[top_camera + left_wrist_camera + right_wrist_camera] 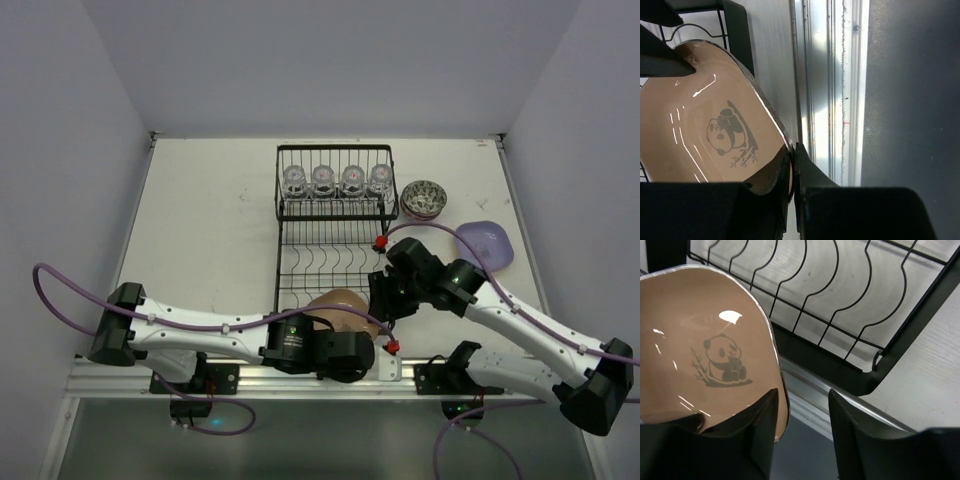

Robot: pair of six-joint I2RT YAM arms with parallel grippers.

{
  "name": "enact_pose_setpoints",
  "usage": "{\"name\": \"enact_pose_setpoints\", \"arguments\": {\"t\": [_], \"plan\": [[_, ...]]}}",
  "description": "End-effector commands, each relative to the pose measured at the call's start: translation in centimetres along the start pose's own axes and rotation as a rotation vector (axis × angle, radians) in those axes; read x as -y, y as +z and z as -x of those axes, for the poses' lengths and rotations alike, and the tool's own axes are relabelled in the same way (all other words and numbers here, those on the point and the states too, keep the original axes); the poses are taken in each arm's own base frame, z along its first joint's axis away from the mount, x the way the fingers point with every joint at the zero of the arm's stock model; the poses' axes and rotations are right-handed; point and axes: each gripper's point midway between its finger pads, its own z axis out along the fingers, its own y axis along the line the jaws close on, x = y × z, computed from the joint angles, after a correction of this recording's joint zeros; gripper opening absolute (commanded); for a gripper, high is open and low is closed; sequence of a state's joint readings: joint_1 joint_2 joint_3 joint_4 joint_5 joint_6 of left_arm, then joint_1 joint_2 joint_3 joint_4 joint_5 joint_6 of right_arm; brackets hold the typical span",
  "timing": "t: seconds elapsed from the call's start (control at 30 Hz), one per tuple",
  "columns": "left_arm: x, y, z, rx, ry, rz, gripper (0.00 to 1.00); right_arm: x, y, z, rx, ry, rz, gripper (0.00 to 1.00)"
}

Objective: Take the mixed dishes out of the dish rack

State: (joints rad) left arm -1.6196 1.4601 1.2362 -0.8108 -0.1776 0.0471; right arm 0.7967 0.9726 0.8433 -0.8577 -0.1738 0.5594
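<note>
The tan plate (340, 303) with a panda print is held on edge over the near end of the black dish rack (300, 235). My left gripper (792, 160) is shut on its rim, the plate (705, 125) standing to the gripper's left. My right gripper (802, 410) straddles the opposite rim of the plate (700, 355). One finger lies against the plate's face, while the other stands apart from it with a clear gap. Several clear glass cups (337, 180) sit in a row on the rack's raised shelf.
Stacked patterned bowls (424, 198) and a purple plate (487, 245) rest on the table right of the rack. The rack's curved wire dividers (840, 295) lie just behind the plate. The metal rail (837, 100) of the table's near edge runs below the left gripper.
</note>
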Motion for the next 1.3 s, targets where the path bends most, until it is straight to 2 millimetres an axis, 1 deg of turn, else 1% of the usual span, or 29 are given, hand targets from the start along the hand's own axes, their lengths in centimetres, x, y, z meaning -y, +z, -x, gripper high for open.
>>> {"name": "enact_pose_setpoints", "arguments": {"t": [0.0, 0.07, 0.13, 0.23, 0.33, 0.4, 0.43, 0.47, 0.5, 0.53, 0.57, 0.6, 0.63, 0.67, 0.7, 0.73, 0.77, 0.8, 0.87, 0.9, 0.97, 1.0, 1.03, 1.07, 1.1, 1.13, 1.17, 1.23, 1.27], "plan": [[0.0, -1.0, 1.0, 0.019, 0.050, -0.012, 0.00, -0.9, -0.4, 1.9, 0.061, -0.020, -0.029, 0.44], [0.0, -1.2, 1.1, 0.028, 0.049, -0.014, 0.00, -1.5, -0.2, 2.3, 0.069, -0.030, -0.013, 0.35], [0.1, -1.3, 1.2, 0.033, 0.052, -0.019, 0.00, -1.9, 0.0, 2.3, 0.061, -0.036, 0.010, 0.32], [0.1, -1.5, 1.4, 0.049, 0.055, -0.020, 0.00, -3.1, 0.4, 2.7, 0.064, -0.049, 0.074, 0.33], [0.1, -1.4, 1.4, 0.054, 0.057, -0.024, 0.00, -3.2, 1.4, 2.2, 0.033, -0.052, 0.091, 0.33], [0.2, -1.2, 1.5, 0.053, 0.062, -0.025, 0.00, -3.3, 1.8, 2.0, 0.021, -0.053, 0.098, 0.25], [0.0, -1.2, 1.4, 0.050, 0.060, -0.014, 0.00, -3.3, 1.8, 2.1, 0.024, -0.050, 0.096, 0.12], [-0.1, -1.1, 1.5, 0.050, 0.060, -0.006, 0.00, -3.0, 1.8, 2.0, 0.027, -0.048, 0.083, 0.05], [-0.3, -1.1, 1.4, 0.047, 0.057, 0.007, 0.00, -2.9, 1.7, 1.9, 0.029, -0.045, 0.080, 0.00], [-1.0, -1.2, 1.2, 0.044, 0.048, 0.043, 0.00, -2.7, 1.3, 2.0, 0.047, -0.038, 0.074, 0.00], [-1.4, -1.2, 1.3, 0.049, 0.040, 0.066, 0.05, -2.5, 1.1, 2.1, 0.062, -0.032, 0.064, 0.00], [-1.9, -1.4, 1.3, 0.056, 0.030, 0.098, 0.23, -1.8, 1.0, 2.5, 0.089, -0.018, 0.034, 0.00], [-3.2, -1.6, 0.9, 0.047, -0.001, 0.182, 0.54, -1.4, 0.4, 2.7, 0.111, 0.003, 0.025, 0.00], [-3.6, -1.8, 0.8, 0.049, -0.011, 0.209, 0.61, -0.7, 0.3, 2.7, 0.122, 0.023, 0.010, 0.00], [-4.1, -2.1, 0.7, 0.054, -0.021, 0.232, 0.78, 0.4, 0.0, 3.3, 0.150, 0.074, -0.006, 0.00], [-4.7, -2.3, 0.4, 0.054, -0.037, 0.274, 1.00, 1.0, -0.3, 3.5, 0.166, 0.103, -0.009, 0.00], [-5.1, -2.5, 0.4, 0.064, -0.049, 0.301, 1.00, 1.8, -0.7, 3.5, 0.193, 0.128, -0.008, 0.00], [-5.6, -3.1, 0.3, 0.080, -0.066, 0.329, 1.00, 3.5, -1.1, 4.3, 0.237, 0.195, -0.041, 0.00], [-7.3, -3.8, -0.2, 0.088, -0.086, 0.415, 1.00, 4.9, -1.9, 4.7, 0.288, 0.243, -0.048, 0.00], [-8.0, -4.8, -0.1, 0.116, -0.107, 0.439, 1.00, 6.3, -2.4, 5.3, 0.322, 0.296, -0.079, 0.00], [-10.2, -6.2, -0.2, 0.161, -0.207, 0.532, 1.00, 8.4, -3.4, 5.9, 0.380, 0.356, -0.163, 0.00], [-11.5, -7.6, -0.2, 0.194, -0.251, 0.580, 1.00, 9.8, -4.3, 6.5, 0.440, 0.422, -0.205, 0.00], [-13.7, -8.9, -0.9, 0.202, -0.327, 0.670, 1.00, 11.2, -4.9, 6.8, 0.484, 0.461, -0.257, 0.00], [-14.9, -9.9, -1.1, 0.219, -0.374, 0.708, 1.00, 12.2, -5.4, 7.0, 0.514, 0.502, -0.293, 0.00], [-16.2, -11.7, -1.1, 0.258, -0.429, 0.743, 1.00, 13.7, -6.3, 7.3, 0.570, 0.585, -0.332, 0.00], [-17.7, -12.9, -1.8, 0.264, -0.488, 0.799, 1.00, 14.8, -6.9, 7.3, 0.602, 0.631, -0.365, 0.00], [-18.4, -14.5, -1.9, 0.309, -0.528, 0.825, 1.00, 17.0, -8.1, 7.3, 0.664, 0.715, -0.441, 0.00], [-20.5, -16.6, -3.3, 0.329, -0.624, 0.929, 1.00, 18.9, -9.6, 7.2, 0.746, 0.821, -0.498, 0.00], [-21.2, -17.5, -3.9, 0.339, -0.667, 0.963, 1.00, 20.4, -10.8, 6.9, 0.797, 0.886, -0.555, 0.00]]}}
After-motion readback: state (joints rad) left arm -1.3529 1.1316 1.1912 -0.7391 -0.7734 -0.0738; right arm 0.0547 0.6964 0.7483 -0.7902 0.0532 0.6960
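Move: The left hand already holds the brown dish by its near rim, the dish's middle some 5 cm ahead, 3 cm to its right and a little below. The right hand's half-open fingers straddle the other rim, the dish's middle about 8 cm to that hand's left, 1 cm back and slightly lower. From the right hand, the purple plate is roughly 25 cm ahead and 27 cm right, the bowl stack 34 cm ahead and 13 cm right, both some 12 cm lower. The left hand holds the brown dish steady while the right eases about 3 cm left and shuts its fingers on the right-hand rim; then the left opens wide and withdraws forward, up and to its left. The right hand carries the dish some 20 cm right and 9 cm forward towards the purple plate, rising slightly and turning about 60 degrees clockwise. ##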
